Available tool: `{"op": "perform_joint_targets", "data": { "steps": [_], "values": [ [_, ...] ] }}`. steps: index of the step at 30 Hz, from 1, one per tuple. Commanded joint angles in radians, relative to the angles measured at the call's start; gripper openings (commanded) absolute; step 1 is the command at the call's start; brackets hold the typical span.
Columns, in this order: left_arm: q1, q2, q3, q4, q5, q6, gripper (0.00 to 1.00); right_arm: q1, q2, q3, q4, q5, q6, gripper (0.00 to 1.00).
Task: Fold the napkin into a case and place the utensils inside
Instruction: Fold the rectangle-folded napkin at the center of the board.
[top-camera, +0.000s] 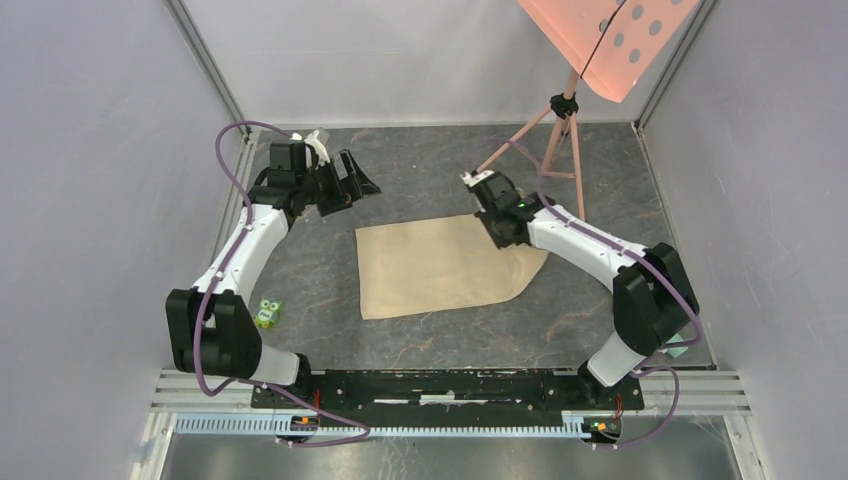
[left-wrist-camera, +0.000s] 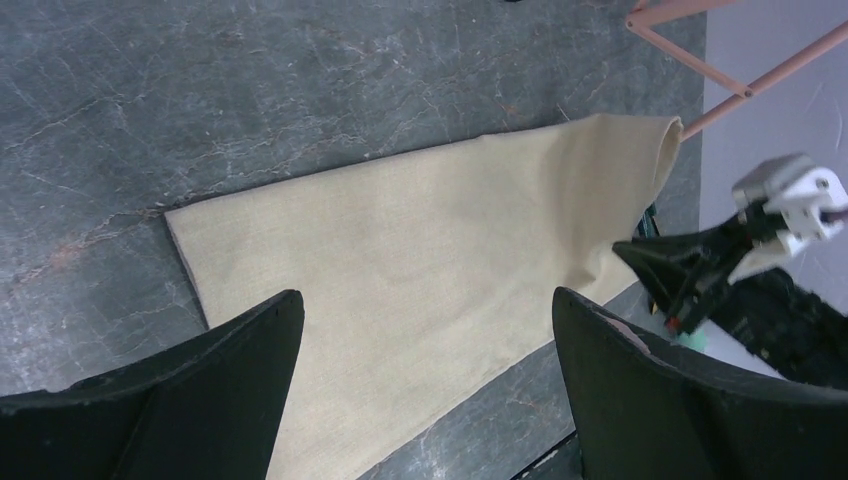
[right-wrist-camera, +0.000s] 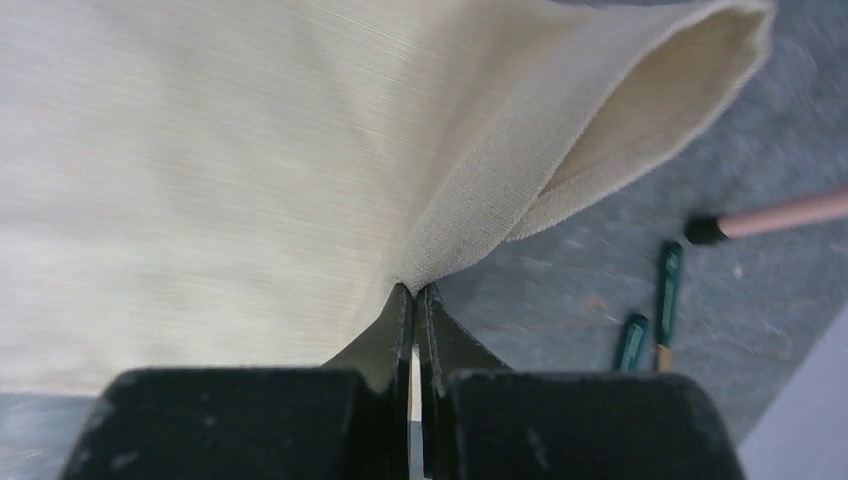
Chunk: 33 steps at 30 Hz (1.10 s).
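The beige napkin (top-camera: 445, 265) lies spread flat in the middle of the dark table, one layer thick and not folded into a case. My right gripper (top-camera: 490, 222) is shut on its far right edge. In the right wrist view the fingertips (right-wrist-camera: 415, 292) pinch the napkin (right-wrist-camera: 200, 150), and the corner beside them curls up into a loop (right-wrist-camera: 650, 90). My left gripper (top-camera: 350, 185) hangs open above the table off the napkin's far left corner. In the left wrist view its wide jaws frame the napkin (left-wrist-camera: 400, 250) and hold nothing. The utensils lie to the right of the napkin.
A pink tripod (top-camera: 560, 130) stands at the far right, one foot (right-wrist-camera: 705, 230) close to the pinched corner. Two slim dark green utensil handles lie on the table beside that foot. A small green frog toy (top-camera: 267, 313) sits by the left arm. Walls close both sides.
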Motion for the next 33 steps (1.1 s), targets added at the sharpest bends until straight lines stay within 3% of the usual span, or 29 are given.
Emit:
{"op": "perform_joint_targets", "data": {
  "steps": [1,13,20,33],
  "values": [
    [0.022,-0.05,0.023,0.007,-0.026,0.023,1.0,0.136,0.053,0.134,-0.064,-0.095,0.141,0.0],
    [0.035,-0.056,0.022,0.004,-0.035,0.03,1.0,0.345,0.263,0.33,0.065,-0.339,0.319,0.0],
    [0.047,-0.055,0.021,0.008,-0.026,0.025,1.0,0.363,0.324,0.359,0.179,-0.415,0.398,0.01],
    [0.063,-0.047,0.015,0.019,-0.004,0.011,1.0,0.376,0.435,0.462,0.22,-0.475,0.465,0.0]
  ]
}}
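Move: My right hand already holds the lifted right end of the napkin. The napkin's left edge, towards which that end goes, has its middle about 36 cm to my left, 7 cm back and 9 cm down. The flat middle of the napkin is some 15 cm left and 6 cm back; the tripod's left foot is roughly 14 cm ahead and 10 cm left, both about 9 cm below. From my open left hand, that left edge is around 18 cm back, 2 cm left and 20 cm down. Keeping the napkin's right end pinched, I sweep my right hand about 28 cm left over the napkin towards its left edge, fast at first and then slowing. I ease back about 6 cm, rise slightly before sinking a few centimetres, and roll the wrist some 35 degrees so that the hand's left side comes up. My left hand drifts a little left, fingers open. ##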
